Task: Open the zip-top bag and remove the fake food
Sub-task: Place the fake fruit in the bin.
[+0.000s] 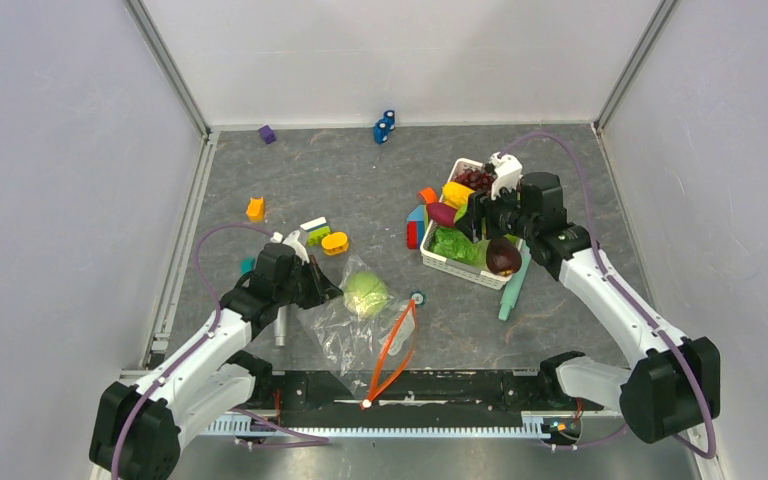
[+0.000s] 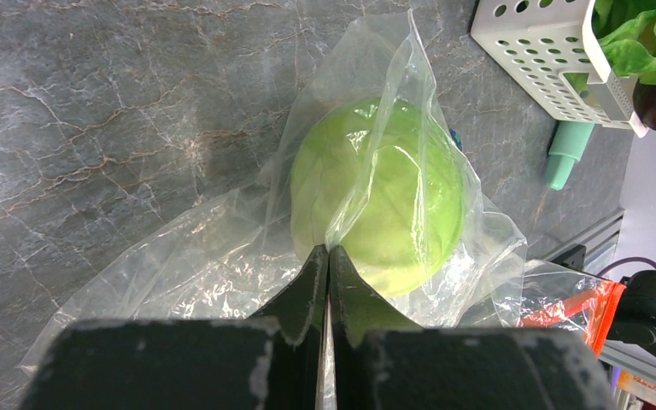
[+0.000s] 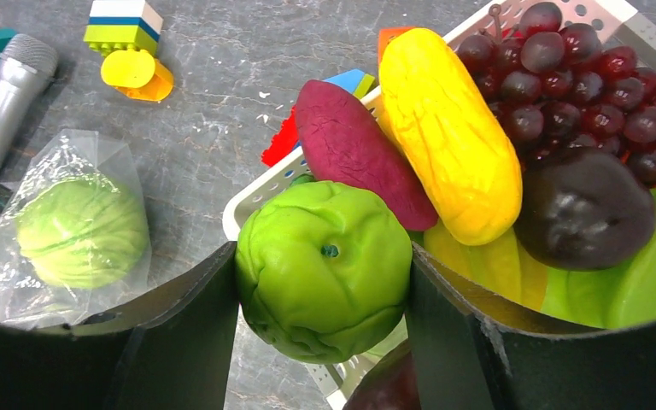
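Note:
The clear zip-top bag (image 1: 345, 328) lies near the front, its red-orange zipper strip (image 1: 392, 350) hanging open toward the table edge. A pale green cabbage (image 2: 393, 196) is still inside it. My left gripper (image 2: 329, 252) is shut on a fold of the bag's film beside the cabbage. Over the white basket (image 3: 260, 192), my right gripper (image 3: 323, 256) is shut on a round green fruit (image 3: 325, 290). The yellow corn (image 3: 448, 128), magenta sweet potato (image 3: 354, 149) and dark eggplant (image 3: 585, 209) rest in the basket.
Dark red grapes (image 3: 564, 77) and lettuce (image 1: 457, 245) also fill the basket. Coloured blocks (image 1: 325, 238) and a grey microphone (image 3: 4, 98) lie left of it. A teal tool (image 1: 512, 290) lies by the basket's near right side. A blue toy vehicle sits at the back.

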Motion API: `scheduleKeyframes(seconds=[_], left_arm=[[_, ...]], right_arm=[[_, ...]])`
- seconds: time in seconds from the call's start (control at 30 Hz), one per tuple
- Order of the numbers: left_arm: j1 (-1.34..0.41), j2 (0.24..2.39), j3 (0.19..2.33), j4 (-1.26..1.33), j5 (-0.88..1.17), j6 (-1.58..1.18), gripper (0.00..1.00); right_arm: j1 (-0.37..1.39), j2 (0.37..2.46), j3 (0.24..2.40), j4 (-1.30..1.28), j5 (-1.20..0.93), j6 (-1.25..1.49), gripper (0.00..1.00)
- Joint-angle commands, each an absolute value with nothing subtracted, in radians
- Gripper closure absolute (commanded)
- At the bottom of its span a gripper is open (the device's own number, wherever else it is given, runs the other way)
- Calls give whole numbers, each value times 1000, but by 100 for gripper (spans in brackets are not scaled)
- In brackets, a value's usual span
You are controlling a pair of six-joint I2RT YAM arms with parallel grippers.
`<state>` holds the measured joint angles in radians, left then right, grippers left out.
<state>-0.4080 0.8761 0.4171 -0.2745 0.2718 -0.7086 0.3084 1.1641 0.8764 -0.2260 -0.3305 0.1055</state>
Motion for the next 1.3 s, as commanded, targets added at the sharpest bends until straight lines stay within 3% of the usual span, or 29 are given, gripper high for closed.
scheduleKeyframes(seconds=[0.0, 0.53, 0.93, 1.27], left_arm=[[-412, 869, 405, -252, 289, -730, 93], [-411, 864, 410, -256, 287, -723, 93], [-411, 872, 414, -258, 285, -717, 92], [-410, 889, 420, -252, 282, -712, 92]], right_arm=[[321, 1158, 895, -181, -249, 83, 45], [256, 1307, 1192, -357, 73, 119, 42], [173, 1526, 1318, -324, -154, 14, 39], [173, 1629, 1361, -273, -169, -37, 34]])
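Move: My right hand already holds the small green cabbage over the near half of the bin. The grapes at the bin's far end lie about 15 cm ahead, 7 cm right and 11 cm below. The dark avocado is some 9 cm ahead and 8 right, the yellow corn about 10 straight ahead, the sweet potato 5 ahead and 4 left, all roughly 10 below. From my left hand, the grapes are some 28 cm ahead, 34 right, about level. Keeping the green cabbage between my right fingers, I carry it about 12 cm forward over the bin towards the grapes, first arcing up some 5 cm and swinging right, then sinking back to just under the starting height and easing slightly left again. My wrist turns clockwise, ending roughly 15 degrees round, and its left side dips a little. My left hand stays put, shut on the bag by the pale cabbage. ##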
